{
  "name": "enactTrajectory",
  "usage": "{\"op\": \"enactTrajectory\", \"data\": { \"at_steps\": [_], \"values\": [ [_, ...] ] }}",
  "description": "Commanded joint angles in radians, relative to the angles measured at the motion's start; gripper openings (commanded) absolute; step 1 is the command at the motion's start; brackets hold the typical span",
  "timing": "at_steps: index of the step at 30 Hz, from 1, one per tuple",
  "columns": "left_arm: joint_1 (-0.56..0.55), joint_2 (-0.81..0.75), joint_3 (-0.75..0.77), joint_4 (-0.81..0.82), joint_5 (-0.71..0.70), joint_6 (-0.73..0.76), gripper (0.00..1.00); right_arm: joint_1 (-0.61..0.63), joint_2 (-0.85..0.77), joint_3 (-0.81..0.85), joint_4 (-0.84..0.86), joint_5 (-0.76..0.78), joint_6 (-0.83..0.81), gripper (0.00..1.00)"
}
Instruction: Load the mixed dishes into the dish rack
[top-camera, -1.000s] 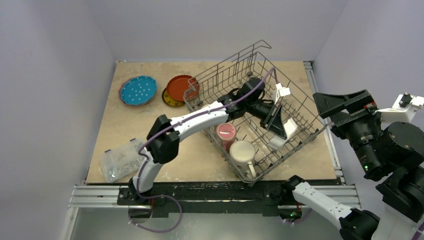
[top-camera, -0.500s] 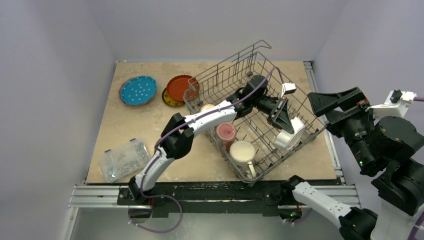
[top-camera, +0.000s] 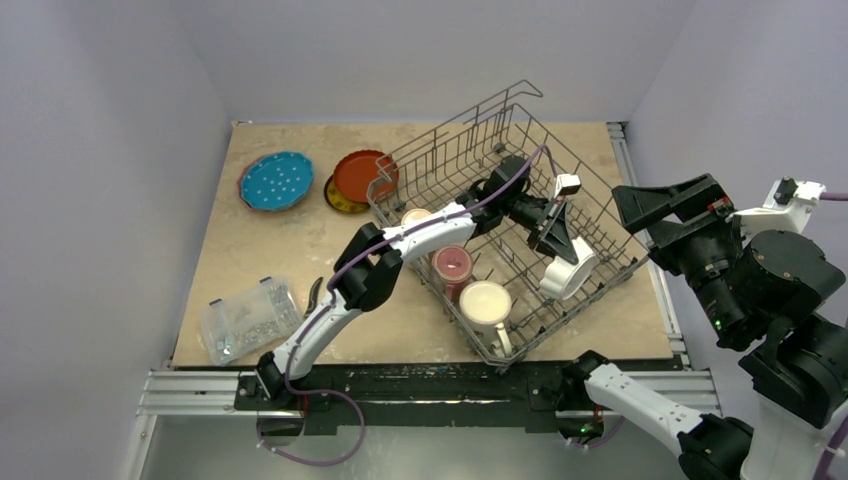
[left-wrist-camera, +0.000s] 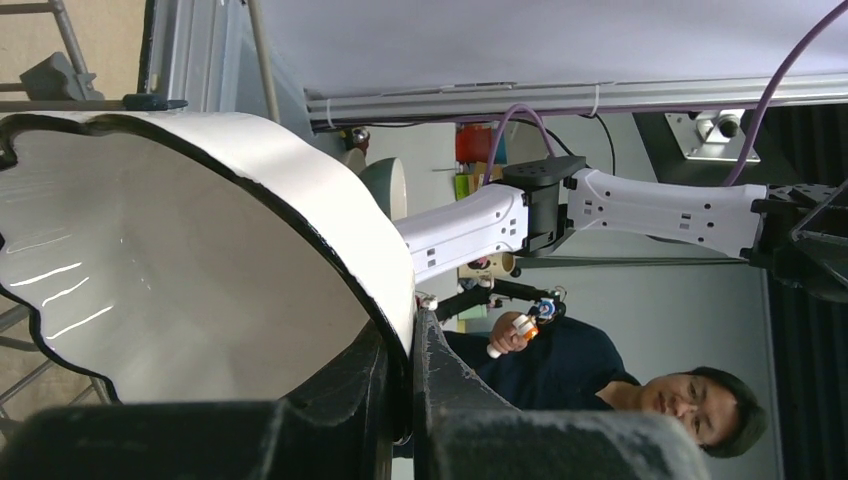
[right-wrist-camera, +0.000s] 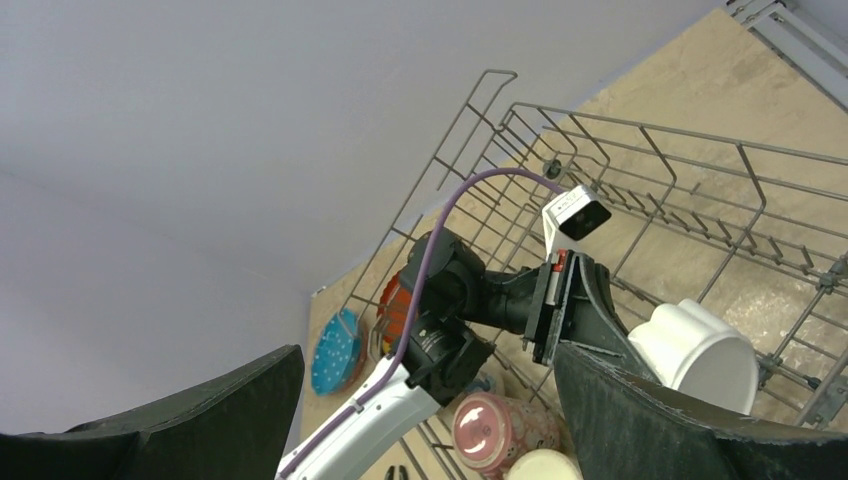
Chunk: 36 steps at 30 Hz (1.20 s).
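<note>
My left gripper (top-camera: 560, 245) is shut on the rim of the white fluted bowl (top-camera: 573, 272), held tilted inside the right part of the grey wire dish rack (top-camera: 470, 150). In the left wrist view the bowl (left-wrist-camera: 180, 270) fills the left side, its rim pinched between my fingers (left-wrist-camera: 400, 380). A maroon mug (top-camera: 452, 266), a cream mug (top-camera: 486, 304) and a small beige cup (top-camera: 414, 216) stand in the rack. The blue dotted plate (top-camera: 275, 181), red-orange plate (top-camera: 360, 175) and yellow plate (top-camera: 340, 203) lie on the table, far left. My right gripper (top-camera: 680, 205) is open and empty, raised right of the rack.
A clear plastic box of metal parts (top-camera: 243, 320) sits at the table's near left. Black-handled pliers (top-camera: 314, 293) lie beside it, partly under my left arm. The rack's raised handle (top-camera: 500, 100) stands at its far side. The right wrist view shows the bowl (right-wrist-camera: 695, 355) and rack (right-wrist-camera: 680, 180) from above.
My left gripper has turned and shifted slightly with the bowl inside the rack, tilting it so its outside faces up. The right arm has moved a little left.
</note>
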Motion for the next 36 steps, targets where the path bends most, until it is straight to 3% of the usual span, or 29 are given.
{"op": "enactTrajectory", "data": {
  "at_steps": [1, 19, 28, 31, 36],
  "values": [
    [0.015, -0.003, 0.079, 0.083, 0.049, -0.025, 0.0, 0.003, 0.017, -0.005, 0.01, -0.008, -0.012, 0.98],
    [0.024, 0.069, 0.144, -0.088, 0.044, 0.101, 0.0, 0.003, 0.041, -0.01, 0.022, -0.025, -0.028, 0.98],
    [0.029, 0.025, 0.141, -0.367, -0.036, 0.323, 0.32, 0.002, 0.035, -0.021, 0.024, -0.036, -0.021, 0.98],
    [0.035, 0.005, 0.138, -0.426, -0.065, 0.38, 0.38, 0.003, 0.028, -0.027, 0.024, -0.038, -0.016, 0.98],
    [0.038, -0.036, 0.126, -0.51, -0.132, 0.462, 0.38, 0.002, 0.023, -0.032, 0.024, -0.045, -0.011, 0.98]
  ]
}}
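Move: The left hand holds the white scalloped bowl by its rim over the near right part of the dish rack; the spot among the tines where it is to stand lies nearly straight below, about 10 cm down and 1 cm right. The upturned white mug stands some 14 cm left and 6 cm back of this hand, the pink mug roughly level and 20 cm left, both about 10 cm lower. From the right hand, that spot is about 5 cm ahead, 4 cm left and 33 cm down. Down towards the rack floor, the left hand first eases the pinched bowl 1.5 cm lower and about 1 cm forward, then nearly stops. Next its fingers open to rather over a third, letting go of the rim, while the hand sinks about another 4.5 cm, drifts some 2 cm forward and tilts about 10 degrees. The rim is still between the parted fingers. ##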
